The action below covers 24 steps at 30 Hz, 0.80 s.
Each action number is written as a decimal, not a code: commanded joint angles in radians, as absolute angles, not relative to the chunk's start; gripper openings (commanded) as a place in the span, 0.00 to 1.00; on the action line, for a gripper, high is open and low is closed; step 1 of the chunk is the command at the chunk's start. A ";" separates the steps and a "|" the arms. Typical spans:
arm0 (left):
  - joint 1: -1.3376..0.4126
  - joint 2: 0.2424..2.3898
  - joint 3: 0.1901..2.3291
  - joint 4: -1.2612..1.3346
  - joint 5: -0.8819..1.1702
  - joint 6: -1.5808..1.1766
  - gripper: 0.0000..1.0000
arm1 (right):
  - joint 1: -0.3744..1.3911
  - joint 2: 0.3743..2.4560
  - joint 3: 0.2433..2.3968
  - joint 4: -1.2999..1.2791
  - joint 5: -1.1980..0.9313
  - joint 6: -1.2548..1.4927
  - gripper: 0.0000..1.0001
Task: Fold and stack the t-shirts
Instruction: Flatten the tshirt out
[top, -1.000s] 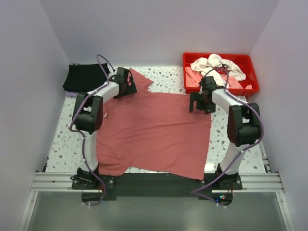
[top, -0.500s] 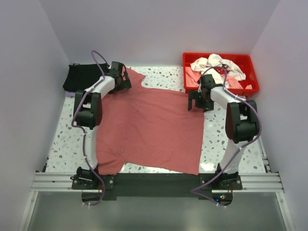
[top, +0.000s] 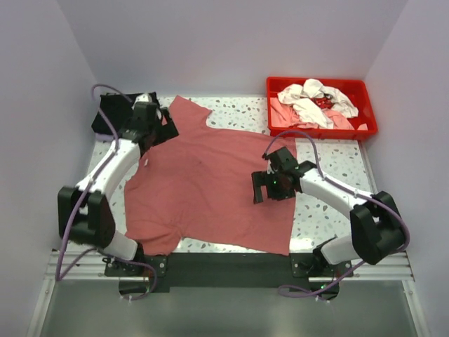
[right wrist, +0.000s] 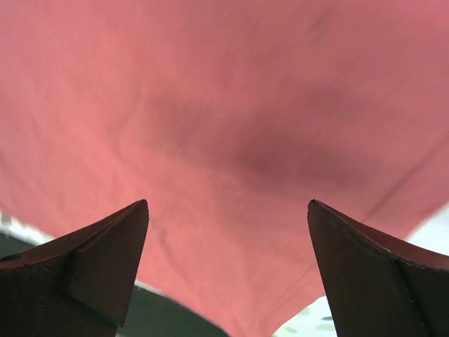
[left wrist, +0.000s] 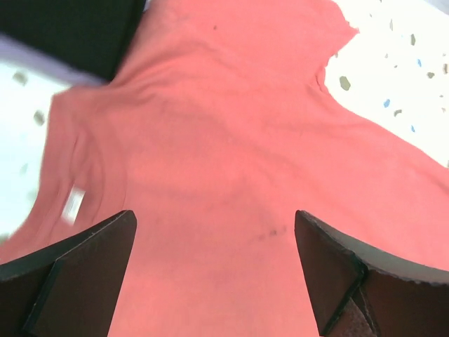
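A brick-red t-shirt (top: 207, 186) lies spread flat on the speckled table, collar towards the left. My left gripper (top: 160, 128) hovers open over its far left shoulder; in the left wrist view the red cloth (left wrist: 224, 126) fills the space beyond the open left gripper (left wrist: 214, 217), which holds nothing. My right gripper (top: 263, 188) hangs open above the shirt's right half; the right wrist view shows the shirt's hem (right wrist: 224, 105) below the open right gripper (right wrist: 228, 207). A black t-shirt (top: 109, 112) lies at the back left, partly behind the left arm.
A red plastic tray (top: 358, 83) at the back right holds crumpled white and pale pink t-shirts (top: 312, 98). White walls close in the table on three sides. A black strip runs along the near edge by the arm bases.
The left arm has swung out to the left. The right gripper has moved from the shirt's far right corner towards the near side. The shirt has shifted slightly back and left.
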<state>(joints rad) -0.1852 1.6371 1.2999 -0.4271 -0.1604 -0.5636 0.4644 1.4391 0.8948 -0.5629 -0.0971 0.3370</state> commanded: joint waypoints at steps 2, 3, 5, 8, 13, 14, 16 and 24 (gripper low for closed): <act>-0.192 1.379 0.963 -0.385 -0.193 -0.688 1.00 | 0.561 1.393 0.775 -0.552 -0.186 0.449 0.99; -0.193 1.302 0.916 -0.385 -0.201 -0.707 1.00 | 0.561 1.385 0.758 -0.545 -0.183 0.457 0.99; -0.193 1.241 0.839 -0.379 -0.202 -0.721 1.00 | 0.563 1.370 0.732 -0.543 -0.144 0.466 0.99; -0.195 1.187 0.740 -0.388 -0.209 -0.736 1.00 | 0.560 1.393 0.748 -0.581 -0.039 0.454 0.99; -0.196 1.189 0.673 -0.364 -0.157 -0.753 1.00 | 0.497 1.459 0.762 -0.581 -0.023 0.411 0.99; -0.195 1.193 0.666 -0.362 -0.152 -0.755 1.00 | 0.462 1.479 0.767 -0.586 -0.023 0.396 0.99; -0.196 1.206 0.657 -0.354 -0.143 -0.755 1.00 | 0.430 1.491 0.767 -0.584 -0.029 0.377 0.99; -0.209 1.330 0.633 -0.264 -0.071 -0.753 1.00 | 0.313 1.555 0.827 -0.581 -0.017 0.319 0.99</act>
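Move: From the left gripper, the middle of the t-shirt lies about 18 cm back, 12 cm to the right and 14 cm below; its collar tag is some 9 cm back and 9 cm left, and the black stack about 7 cm ahead and 17 cm left. From the right gripper, the t-shirt's middle lies level with it, about 15 cm left and 5 cm below; its near right corner is some 19 cm back and 10 cm right, the red bin about 27 cm ahead and 22 cm right. Draw the open right gripper back about 6 cm and down onto the t-shirt, then, staying low with the fingertips pressing on the cloth, drag it forward and right towards the hem, turning slightly clockwise. Meanwhile bring the open left gripper back about 15 cm and down over the shirt beside the collar, tipping its fingers further downward. ##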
